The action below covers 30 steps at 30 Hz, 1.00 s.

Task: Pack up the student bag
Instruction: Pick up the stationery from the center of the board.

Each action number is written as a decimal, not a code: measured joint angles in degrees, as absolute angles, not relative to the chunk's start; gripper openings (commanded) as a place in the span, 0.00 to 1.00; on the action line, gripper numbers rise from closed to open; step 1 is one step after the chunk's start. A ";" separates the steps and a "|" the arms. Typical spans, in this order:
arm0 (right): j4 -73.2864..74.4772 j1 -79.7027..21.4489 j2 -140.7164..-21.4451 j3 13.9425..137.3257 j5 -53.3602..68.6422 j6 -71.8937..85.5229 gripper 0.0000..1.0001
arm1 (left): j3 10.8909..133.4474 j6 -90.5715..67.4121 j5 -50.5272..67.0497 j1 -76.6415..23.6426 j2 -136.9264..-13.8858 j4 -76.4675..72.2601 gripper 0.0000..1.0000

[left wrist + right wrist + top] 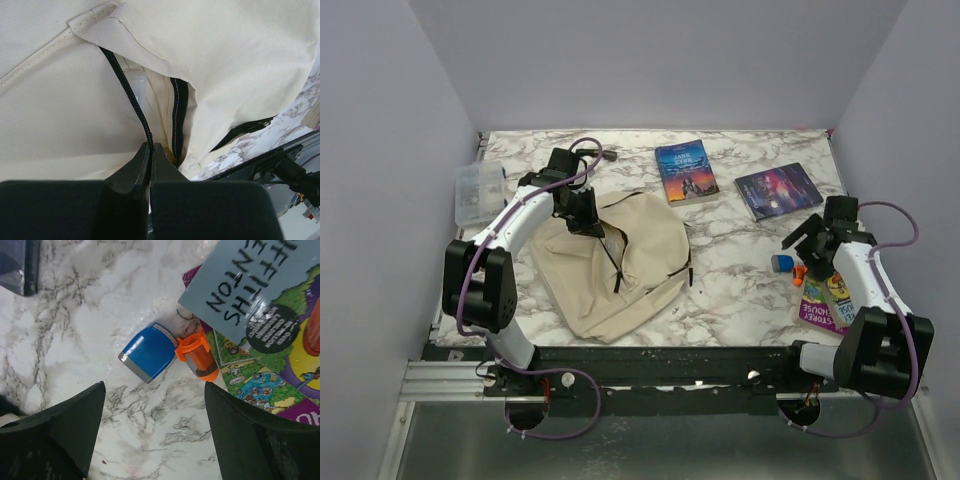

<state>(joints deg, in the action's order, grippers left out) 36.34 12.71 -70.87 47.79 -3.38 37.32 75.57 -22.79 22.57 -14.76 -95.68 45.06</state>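
The student bag [620, 270], a soft beige backpack, lies flat at the table's centre-left with its black zipper [131, 95] undone. My left gripper [588, 216] is at the bag's upper edge. In the left wrist view it [150, 146] is shut on the zipper strip along the opening. My right gripper [810, 240] stands open on the right side, nothing between its fingers. In the right wrist view it [155, 390] hovers over bare marble just short of a small blue block [149, 351] and an orange piece [199, 356].
A blue-covered book [686, 170] and a dark book [778, 190] lie at the back. A colourful purple book [825, 300] lies under the right arm, beside the orange piece. A clear plastic box [478, 190] sits at the left edge.
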 measured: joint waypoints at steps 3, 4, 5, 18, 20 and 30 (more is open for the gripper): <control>35.64 12.69 -72.75 45.71 -1.56 37.39 0.81 | 75.53 -22.81 22.63 -14.76 -95.68 45.01 0.00; 35.64 12.69 -73.47 45.41 -0.80 37.45 0.81 | 75.53 -22.81 22.63 -14.76 -95.68 44.99 0.00; 35.62 12.71 -74.28 45.30 -0.34 37.71 0.82 | 75.53 -22.81 22.65 -14.79 -95.68 44.97 0.00; 34.41 12.69 -82.28 45.34 0.27 48.27 0.87 | 75.53 -22.81 22.63 -15.03 -95.66 44.86 0.00; 34.28 12.71 -82.78 45.32 0.08 50.17 0.87 | 75.53 -22.81 22.63 -15.03 -95.59 44.88 0.00; 34.37 12.71 -86.00 47.07 -3.16 60.55 0.86 | 75.53 -22.81 22.59 -15.03 -94.72 44.93 0.00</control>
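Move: The blue stationery block lies some 8 cm below the right hand, only about 1 cm ahead and 2 cm to its left. The orange stationery piece touches it, 1 cm back and 2 cm right of the hand. The dark book is 20 cm ahead and 3 cm left, the purple book about 9 cm back and 10 cm right. From the left hand the blue block is some 50 cm right and 5 cm back. Down goes the right hand, about 6.5 cm in all, drifting a little left as it sinks onto the blue block and orange piece. Its wrist swings some 20 degrees clockwise, mostly in the later half, and brings the fingers nearer to upright; they stay wide open around the pair. The left hand stays put, still pinching the bag's black cord. ##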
